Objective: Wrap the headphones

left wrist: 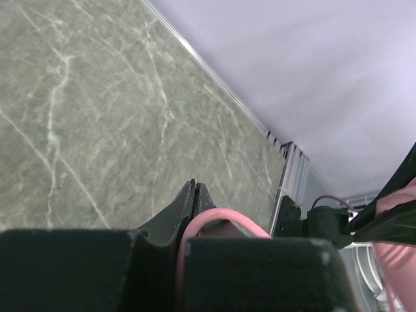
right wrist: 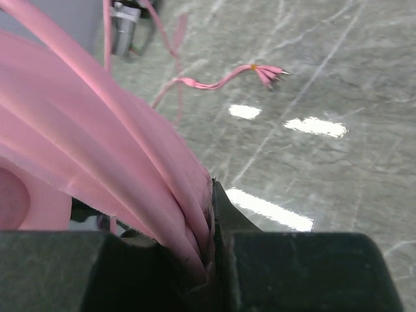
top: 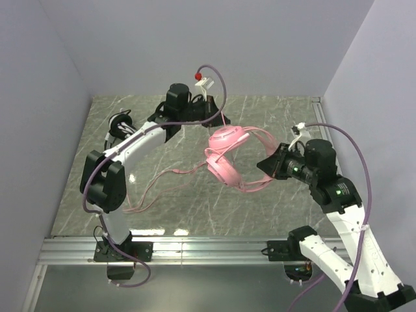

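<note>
The pink headphones (top: 224,159) hang above the middle of the table. My right gripper (top: 265,166) is shut on the pink headband (right wrist: 97,136), which fills the gap between the jaws at my right gripper (right wrist: 209,195). My left gripper (top: 218,118) sits just behind the headset, shut on the pink cable (left wrist: 224,216), which loops out beside the closed fingertips (left wrist: 194,190). The rest of the cable (top: 156,192) trails down over the table to the left, and its end (right wrist: 263,70) lies on the marble. A black-and-white headset (top: 120,123) lies at the far left, mostly hidden behind my left arm.
Grey walls close in the table on the left, back and right. A metal rail (top: 214,247) runs along the near edge, another (left wrist: 289,175) along the right side. My right arm (left wrist: 325,224) shows in the left wrist view.
</note>
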You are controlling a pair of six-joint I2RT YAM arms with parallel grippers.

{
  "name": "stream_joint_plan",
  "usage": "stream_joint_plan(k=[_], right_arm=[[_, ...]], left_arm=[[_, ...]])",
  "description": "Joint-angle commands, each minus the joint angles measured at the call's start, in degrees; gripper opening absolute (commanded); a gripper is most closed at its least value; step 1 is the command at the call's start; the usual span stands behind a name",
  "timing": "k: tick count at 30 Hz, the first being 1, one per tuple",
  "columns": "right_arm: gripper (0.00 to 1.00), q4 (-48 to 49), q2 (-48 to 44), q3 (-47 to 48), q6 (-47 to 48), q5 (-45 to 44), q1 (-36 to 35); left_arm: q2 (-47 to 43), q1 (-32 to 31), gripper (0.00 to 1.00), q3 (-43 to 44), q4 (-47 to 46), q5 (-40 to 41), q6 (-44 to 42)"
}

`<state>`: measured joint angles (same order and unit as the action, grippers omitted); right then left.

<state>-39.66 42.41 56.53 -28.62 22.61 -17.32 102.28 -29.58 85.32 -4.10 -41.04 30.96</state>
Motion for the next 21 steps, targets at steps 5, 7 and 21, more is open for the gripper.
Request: stream_joint_plan(k=[5, 7, 21], right_arm=[[0.00, -0.9, 4.3, -2.0, 3.3, -10.3, -14.6], [0.00, -0.7, 5.2, -2.0, 3.3, -12.7, -18.8], [0.00, -2.4, 12.4, -4.6, 1.5, -22.5, -25.5]], left_arm=[[4.2, 2.1, 0.00, 18.3, 24.5, 3.6, -10.2], [4.7, 2.2, 0.00, 20.7, 29.8, 4.4, -12.4], [-3.7, 2.2, 0.00, 23.0, 36.4, 18.8, -17.9]])
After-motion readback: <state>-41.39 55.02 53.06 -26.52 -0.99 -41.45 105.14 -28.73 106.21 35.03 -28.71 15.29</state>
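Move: The headphones, held by their band in the right fingers, have their cups about 5 cm ahead of the right hand, 11 cm to its left and 4 cm below. From the left hand, which holds the pink cable, the cups lie about 9 cm back, level sideways and 4 cm lower. On the table, some 28 cm below the left hand, a cable loop lies about 13 cm back and 26 cm left, and the plug end roughly 10 cm farther out and 15 cm left. Down goes the right hand, nearly 10 cm with a smaller shift left, keeping its grip on the headband and tipping its fingers some 20 degrees more steeply downward, carrying the headphones away from the left hand. The left hand, still pinching the pink cable, first mostly rolls, then draws about 4 cm left, its fingertips also tipping down. ##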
